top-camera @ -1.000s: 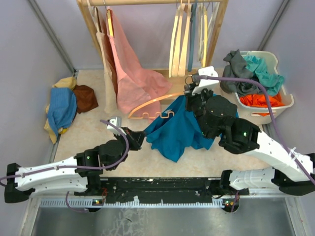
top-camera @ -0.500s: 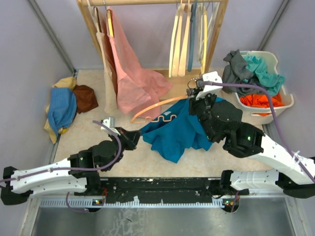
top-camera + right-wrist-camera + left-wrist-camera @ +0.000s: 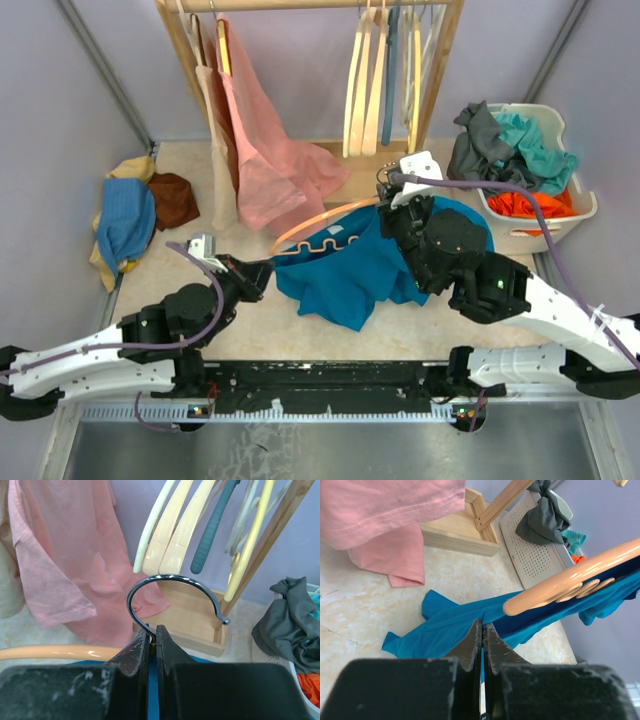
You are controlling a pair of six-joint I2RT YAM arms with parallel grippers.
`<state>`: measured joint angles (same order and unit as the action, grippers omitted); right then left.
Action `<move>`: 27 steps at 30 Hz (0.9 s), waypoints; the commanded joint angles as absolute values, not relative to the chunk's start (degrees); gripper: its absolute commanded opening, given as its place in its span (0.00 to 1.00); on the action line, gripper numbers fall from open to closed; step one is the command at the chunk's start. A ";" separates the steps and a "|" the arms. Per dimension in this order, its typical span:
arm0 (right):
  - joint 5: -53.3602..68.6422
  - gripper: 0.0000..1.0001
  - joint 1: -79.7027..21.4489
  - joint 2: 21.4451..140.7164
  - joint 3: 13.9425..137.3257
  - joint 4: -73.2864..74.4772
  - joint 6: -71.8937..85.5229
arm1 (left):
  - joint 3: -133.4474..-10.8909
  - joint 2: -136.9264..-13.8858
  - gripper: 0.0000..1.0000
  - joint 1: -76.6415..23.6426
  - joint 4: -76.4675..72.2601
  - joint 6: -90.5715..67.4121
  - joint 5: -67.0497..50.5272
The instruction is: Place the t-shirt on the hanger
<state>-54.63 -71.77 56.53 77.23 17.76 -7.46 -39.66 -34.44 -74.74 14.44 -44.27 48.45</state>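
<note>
The teal-blue t-shirt [image 3: 350,270] hangs stretched between my two grippers above the table middle. The orange-tan hanger [image 3: 318,222] sticks out of the cloth to the left, its wavy bar [image 3: 322,243] showing. My right gripper [image 3: 152,631] is shut on the neck of the hanger's metal hook [image 3: 172,582], with blue cloth under it. My left gripper [image 3: 483,628] is shut on a fold of the t-shirt [image 3: 447,627], just below the hanger's arm tip [image 3: 520,604]. In the top view the left gripper [image 3: 262,272] holds the shirt's left edge.
A wooden rack [image 3: 310,6] at the back carries a pink garment [image 3: 268,150] and pale hangers [image 3: 370,80]. A white basket [image 3: 545,215] of clothes stands at right. A pile of cloth [image 3: 130,215] lies at left. The rack's wooden base [image 3: 457,532] is close by.
My left gripper has pulled the t-shirt's edge leftward and up, stretching the cloth. The hanger has barely moved with the right gripper, its wavy bar still showing.
</note>
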 commanded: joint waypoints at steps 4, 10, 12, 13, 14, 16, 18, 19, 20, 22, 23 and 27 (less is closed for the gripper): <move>-60.10 0.00 -72.51 56.89 76.50 11.29 -13.35 | -42.91 -31.91 0.00 -74.40 18.97 -42.59 50.13; -60.66 0.00 -72.65 57.66 75.81 10.94 -14.70 | -44.38 -31.29 0.00 -74.39 19.78 -41.47 50.61; -60.85 0.00 -72.75 58.11 75.65 10.88 -15.04 | -45.20 -31.63 0.00 -74.40 19.59 -40.42 50.63; -60.92 0.00 -72.89 58.36 75.72 10.75 -15.17 | -45.86 -31.96 0.00 -74.36 19.26 -39.70 50.43; -60.83 0.00 -72.99 58.57 75.74 10.46 -15.30 | -46.59 -32.44 0.00 -74.38 18.99 -38.94 50.23; -60.61 0.00 -73.31 59.14 76.15 9.96 -15.56 | -48.59 -33.92 0.00 -74.42 18.38 -37.03 49.35; -60.62 0.00 -73.70 60.40 77.08 9.92 -16.07 | -51.15 -36.17 0.00 -74.40 17.75 -34.72 48.26; -60.60 0.00 -73.86 61.06 77.61 9.85 -16.29 | -52.82 -37.60 0.00 -74.41 17.53 -33.55 47.61; -60.50 0.00 -74.10 61.49 78.04 9.67 -16.40 | -54.49 -38.99 0.00 -74.36 17.56 -32.47 46.90; -60.39 0.00 -74.55 62.62 78.81 9.21 -16.77 | -57.46 -42.00 0.00 -74.36 17.29 -30.20 45.35; -60.39 0.00 -74.80 63.05 79.33 9.15 -16.71 | -59.09 -43.25 0.00 -74.37 17.17 -29.32 44.64; -60.38 0.00 -75.51 64.77 80.95 9.21 -16.37 | -63.98 -48.03 0.02 -74.36 17.07 -26.14 41.57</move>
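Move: The teal T-shirt's edge is still pinched in the left fingers, to go over the free left end of the hanger, roughly 2 cm ahead of them, 2 cm to the right and 3 cm higher. The T-shirt's body hangs some 16 cm to their right, level and about 8 cm lower; the pink garment's lower part is about 15 cm ahead, 2 cm right and 10 cm lower. From the right hand, which still grips the hanger below its hook, the pinched edge lies about 20 cm left, 6 cm back and 14 cm below. The T-shirt's pinched edge is drawn slightly left and up past the hanger's left end, then lifted steeply while the left hand swings back right some 3.5 cm; the whole rise is about 8.5 cm, fingers kept shut and tipping slightly up. Meanwhile the right hand, keeping its grip, feeds the hanger about 3.5 cm left and 2.5 cm down, rolling its left side down some 10 degrees. ##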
